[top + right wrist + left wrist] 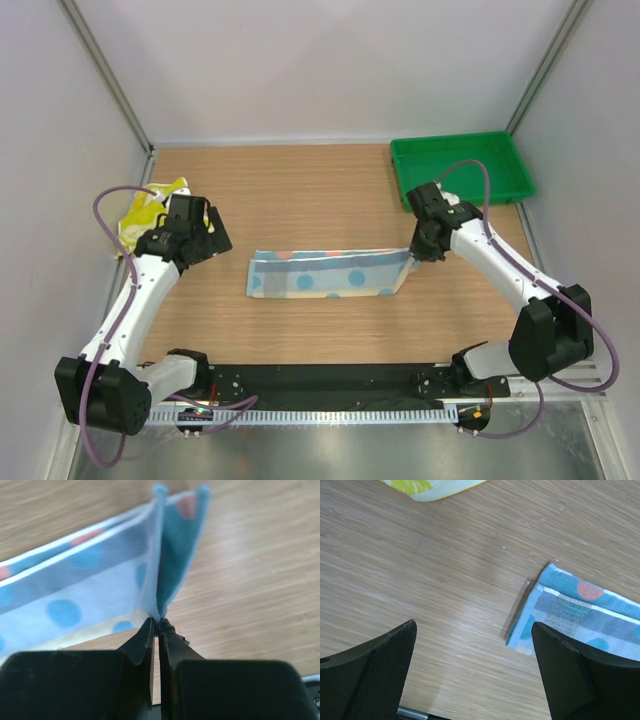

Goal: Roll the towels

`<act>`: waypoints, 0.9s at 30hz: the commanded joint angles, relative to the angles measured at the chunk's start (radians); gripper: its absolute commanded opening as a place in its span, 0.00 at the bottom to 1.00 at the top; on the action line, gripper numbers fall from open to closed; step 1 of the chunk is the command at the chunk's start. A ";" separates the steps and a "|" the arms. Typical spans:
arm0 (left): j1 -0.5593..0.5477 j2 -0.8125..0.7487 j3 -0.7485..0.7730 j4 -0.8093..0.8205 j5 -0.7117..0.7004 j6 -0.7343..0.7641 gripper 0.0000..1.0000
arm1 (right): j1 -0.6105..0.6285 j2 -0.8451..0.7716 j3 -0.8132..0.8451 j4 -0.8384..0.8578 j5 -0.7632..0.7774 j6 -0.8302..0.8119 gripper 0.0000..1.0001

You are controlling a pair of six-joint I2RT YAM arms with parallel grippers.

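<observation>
The light blue towel [325,272] lies folded into a long strip across the middle of the table, with blue and orange-pink dots. My right gripper [418,254] is shut on its right end, and that edge [155,580] stands pinched up from the wood. The strip's left end [575,615] shows in the left wrist view. My left gripper [212,243] hovers open to the left of it, with only bare wood between its fingers [380,665]. The yellow towel [148,208] lies crumpled at the far left; its edge [427,487] shows at the top of the left wrist view.
A green tray [462,168] stands at the back right corner. White walls enclose the table on three sides. A black strip with both arm bases runs along the near edge [320,378].
</observation>
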 commanded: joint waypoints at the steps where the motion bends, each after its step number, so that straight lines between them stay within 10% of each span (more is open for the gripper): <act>1: -0.001 0.000 0.003 0.018 0.011 0.006 0.97 | 0.117 0.037 0.145 -0.022 0.038 -0.015 0.01; 27: 0.000 0.011 0.004 -0.005 -0.045 0.003 0.98 | 0.652 0.646 1.018 -0.152 0.007 0.035 0.01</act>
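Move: The right gripper already holds the blue towel's right end, about 10 cm above the table. The towel's flat left part, where this end is headed, is centred some 32 cm to its left, level fore and aft; the towel's left edge is about 45 cm left, also level. The green bin lies roughly 28 cm ahead and 12 cm right, the yellow towel 16 cm ahead and 70 cm left. From the left gripper, that left part is about 18 cm right and 15 cm below. Keep the right fingers shut on the blue towel's end and sweep it left about 30 cm, over the rest of the towel towards its left part. Rise some 6 cm and edge forward early on, then run nearly level, easing off, while turning the hand about 35 degrees counter-clockwise. ##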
